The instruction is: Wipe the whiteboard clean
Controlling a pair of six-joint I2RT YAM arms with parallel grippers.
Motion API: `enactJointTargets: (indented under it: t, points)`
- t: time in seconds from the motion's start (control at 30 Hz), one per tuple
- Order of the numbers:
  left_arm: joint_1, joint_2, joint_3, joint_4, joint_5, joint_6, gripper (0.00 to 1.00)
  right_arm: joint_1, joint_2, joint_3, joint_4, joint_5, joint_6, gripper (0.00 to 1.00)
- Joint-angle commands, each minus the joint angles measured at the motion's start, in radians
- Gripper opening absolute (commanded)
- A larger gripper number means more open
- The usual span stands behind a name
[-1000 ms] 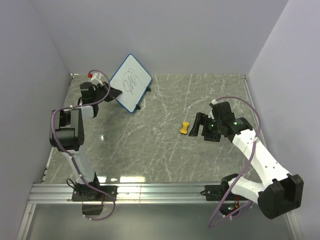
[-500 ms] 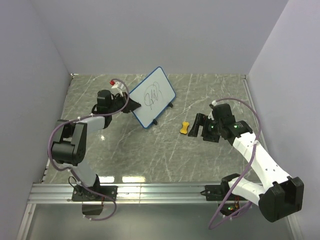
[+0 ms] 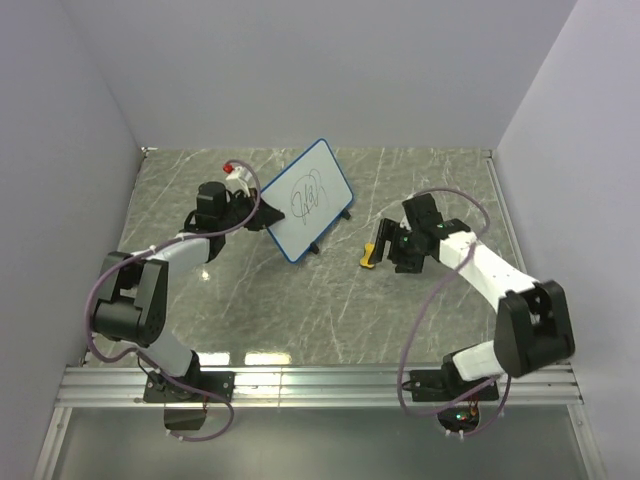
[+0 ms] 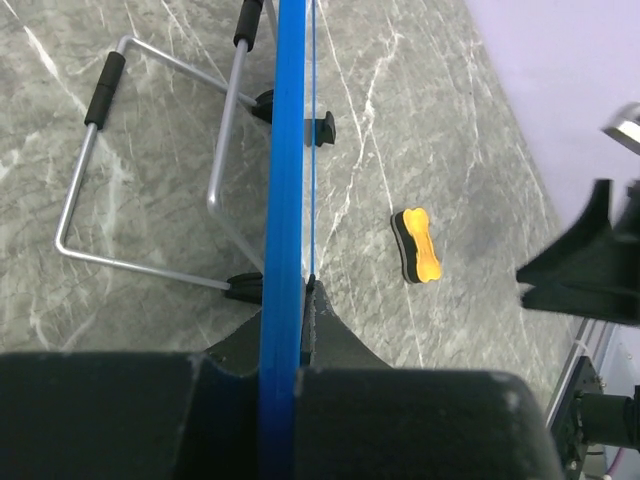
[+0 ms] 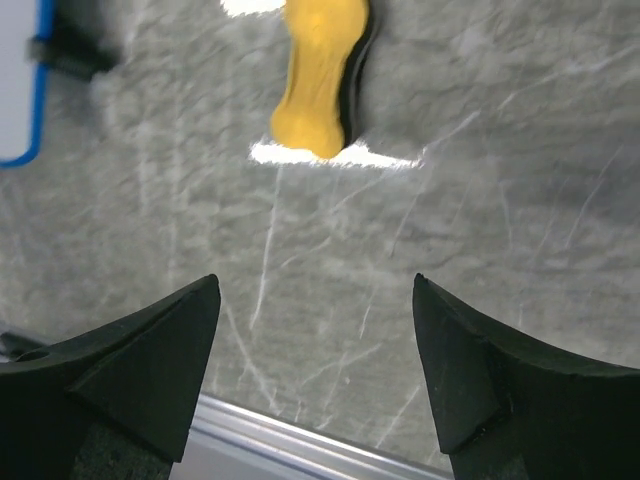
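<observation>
The whiteboard (image 3: 305, 198), blue-framed with a black scribble on it, stands tilted over the back middle of the table. My left gripper (image 3: 262, 212) is shut on its left edge. In the left wrist view the blue frame (image 4: 285, 150) runs straight up from between the closed jaws of that gripper (image 4: 292, 330). A yellow and black eraser (image 3: 370, 256) lies flat on the table to the board's right. My right gripper (image 3: 385, 246) is open just right of the eraser. In the right wrist view the eraser (image 5: 315, 75) lies ahead of the right gripper (image 5: 315, 285), not between its fingers.
A bent wire stand with black feet (image 4: 150, 170) hangs behind the board. A metal rail (image 3: 320, 385) runs along the table's near edge. Grey walls close in the left, back and right sides. The board's corner (image 5: 15, 80) shows at the right wrist view's top left.
My left arm has carried the whiteboard from the back left toward the middle. My right gripper has swung left and closer to the eraser, its jaws narrowing slightly.
</observation>
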State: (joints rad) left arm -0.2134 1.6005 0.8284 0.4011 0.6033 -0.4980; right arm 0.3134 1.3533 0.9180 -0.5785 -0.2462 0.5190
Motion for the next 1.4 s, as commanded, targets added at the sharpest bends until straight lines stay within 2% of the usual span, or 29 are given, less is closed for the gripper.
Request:
enactJointTargets:
  t: [0.0,0.2,0.43,0.8,1.07,1.33,1.37]
  points:
    - [-0.023,0.018,-0.025,-0.338,-0.051,0.091,0.0,0.001,0.095,0.097,0.046,0.073,0.004,0.84]
    - [-0.024,0.007,-0.032,-0.363,-0.085,0.11,0.0,0.029,0.239,0.203,0.063,0.094,0.026,0.81]
    - [-0.027,0.013,-0.084,-0.32,-0.138,0.09,0.0,0.087,0.378,0.301,0.032,0.142,0.035,0.74]
    - [-0.043,0.055,-0.086,-0.266,-0.152,0.047,0.0,0.099,0.44,0.349,-0.043,0.28,0.044,0.69]
    - [-0.047,0.065,-0.078,-0.288,-0.152,0.055,0.0,0.111,0.5,0.38,-0.031,0.26,0.078,0.64]
    - [-0.049,0.072,-0.061,-0.318,-0.148,0.07,0.0,0.122,0.567,0.41,-0.043,0.291,0.104,0.52]
    - [-0.049,0.07,-0.06,-0.324,-0.148,0.073,0.0,0.122,0.566,0.409,-0.044,0.295,0.105,0.45]
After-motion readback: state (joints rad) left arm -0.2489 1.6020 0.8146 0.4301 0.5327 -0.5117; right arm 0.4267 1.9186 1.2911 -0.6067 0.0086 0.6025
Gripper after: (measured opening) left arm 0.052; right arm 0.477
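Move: The yellow eraser lies about 8 cm ahead of the open right hand, 3 cm to its left and 11 cm below. The middle of the leaning whiteboard is some 13 cm ahead of that hand and 18 cm left, at about its height. The board's near foot clip is roughly 10 cm ahead, 16 cm left and 9 cm down. From the left hand, the eraser is about 22 cm right, 3 cm back and 14 cm lower. The right fingertips come in around the eraser's waist, one on each side, and seem to just reach its flanks as they close from nearly wide open to about half. To get there the hand travels about 8 cm forward and 8 cm down, drifting 3 cm left, and tips some 15 degrees nearer to straight down. The left hand keeps its pinch on the whiteboard's edge, holding the board in place. ##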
